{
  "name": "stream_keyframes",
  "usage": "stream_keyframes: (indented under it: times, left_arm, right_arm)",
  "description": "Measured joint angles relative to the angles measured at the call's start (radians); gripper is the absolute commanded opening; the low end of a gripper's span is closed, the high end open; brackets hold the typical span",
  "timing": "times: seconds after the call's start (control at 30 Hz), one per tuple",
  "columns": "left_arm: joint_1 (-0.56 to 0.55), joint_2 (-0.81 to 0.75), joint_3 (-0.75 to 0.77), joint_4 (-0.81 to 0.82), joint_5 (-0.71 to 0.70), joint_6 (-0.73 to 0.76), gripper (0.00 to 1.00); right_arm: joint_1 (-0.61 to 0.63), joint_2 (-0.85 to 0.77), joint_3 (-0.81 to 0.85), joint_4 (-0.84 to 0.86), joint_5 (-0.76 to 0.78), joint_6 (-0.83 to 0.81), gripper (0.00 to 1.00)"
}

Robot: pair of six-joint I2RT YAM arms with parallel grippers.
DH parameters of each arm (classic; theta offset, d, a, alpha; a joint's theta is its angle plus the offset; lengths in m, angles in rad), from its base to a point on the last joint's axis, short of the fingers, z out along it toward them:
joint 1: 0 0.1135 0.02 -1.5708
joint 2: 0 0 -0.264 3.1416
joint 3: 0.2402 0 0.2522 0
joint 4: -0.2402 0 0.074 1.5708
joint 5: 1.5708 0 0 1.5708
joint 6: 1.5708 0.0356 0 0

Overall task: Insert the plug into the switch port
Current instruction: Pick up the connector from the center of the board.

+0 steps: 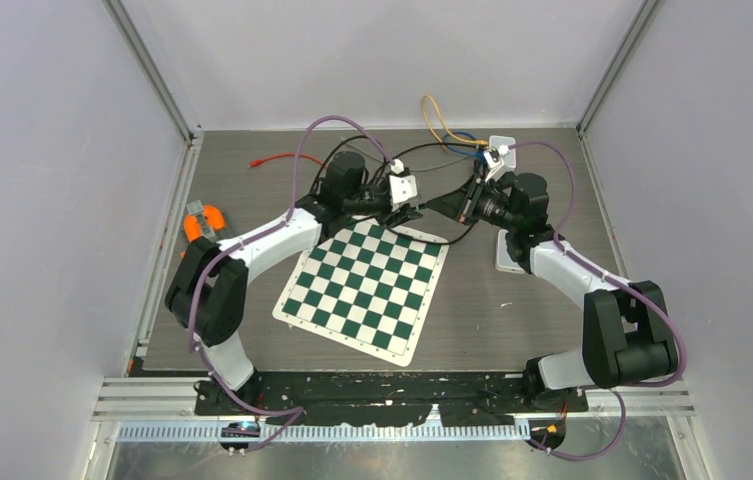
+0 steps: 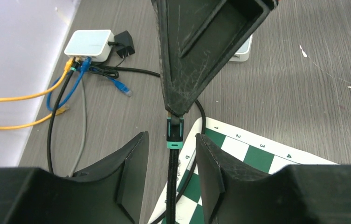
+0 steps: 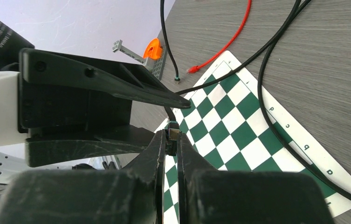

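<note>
The plug (image 2: 174,133), black with a teal boot, hangs above the far edge of the chessboard mat (image 2: 257,156). My right gripper (image 3: 172,136) is shut on its tip, and its fingers (image 2: 196,56) reach down from the top of the left wrist view. My left gripper (image 2: 171,140) is open; the plug's black braided cable (image 2: 172,186) runs between its fingers with a gap on each side. The white switch (image 2: 89,44) lies on the table at the far left of that view, with yellow, blue and black cables in its ports. From above, both grippers (image 1: 414,213) (image 1: 437,207) meet in front of the switch (image 1: 502,145).
A second white box (image 1: 509,255) lies under the right arm. A black adapter (image 2: 124,44) sits beside the switch and a loose blue plug (image 2: 124,88) lies near it. A red cable (image 1: 277,160) and an orange part (image 1: 204,222) lie at the left. Grey walls enclose the table.
</note>
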Motion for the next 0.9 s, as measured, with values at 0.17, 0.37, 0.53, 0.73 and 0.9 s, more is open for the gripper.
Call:
stream_keyframes:
  times: [0.17,0.37,0.53,0.73,0.9]
  left_arm:
    - [0.000,0.015,0.000,-0.025,0.002,0.016,0.35]
    - [0.000,0.031,0.018,-0.029,0.006,0.008,0.33]
    - [-0.002,0.039,0.019,-0.025,0.026,-0.010,0.09]
    - [-0.005,0.044,0.018,-0.002,0.037,-0.027,0.00]
    - [-0.007,0.044,-0.010,0.072,-0.014,-0.068,0.00]
  right_arm:
    - [-0.005,-0.004,-0.004,0.004,0.000,0.001,0.05]
    - [-0.005,-0.005,-0.018,0.003,0.001,0.004,0.05]
    - [-0.006,-0.008,-0.022,0.003,0.000,0.005,0.05]
    - [-0.015,-0.018,-0.023,-0.005,0.005,0.021,0.33]
    - [-0.039,-0.066,-0.023,-0.097,0.047,0.019,0.64]
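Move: My right hand still pinches the black cable's connector by its plug end, the body reaching about 2 cm to the left and 1 cm ahead of it. From my left hand, open around its teal-ringed rear, the connector's middle is level fore and aft, some 2 cm to the right and 1 cm below. The cabled white switch lies about 16 cm ahead of my left hand, 20 cm right and 12 cm below it; the checkered board's middle is roughly 16 cm back, 11 cm left and 13 cm below. I take the connector over in mid-air: my left hand sinks about 1.5 cm, edges slightly to the right, then shuts its fingers on the connector by the teal ring, while my right hand holds the plug end nearly still. Only once the left grip has closed do my right fingers open and draw off to the right, about 2 cm in all, turning slightly clockwise. ##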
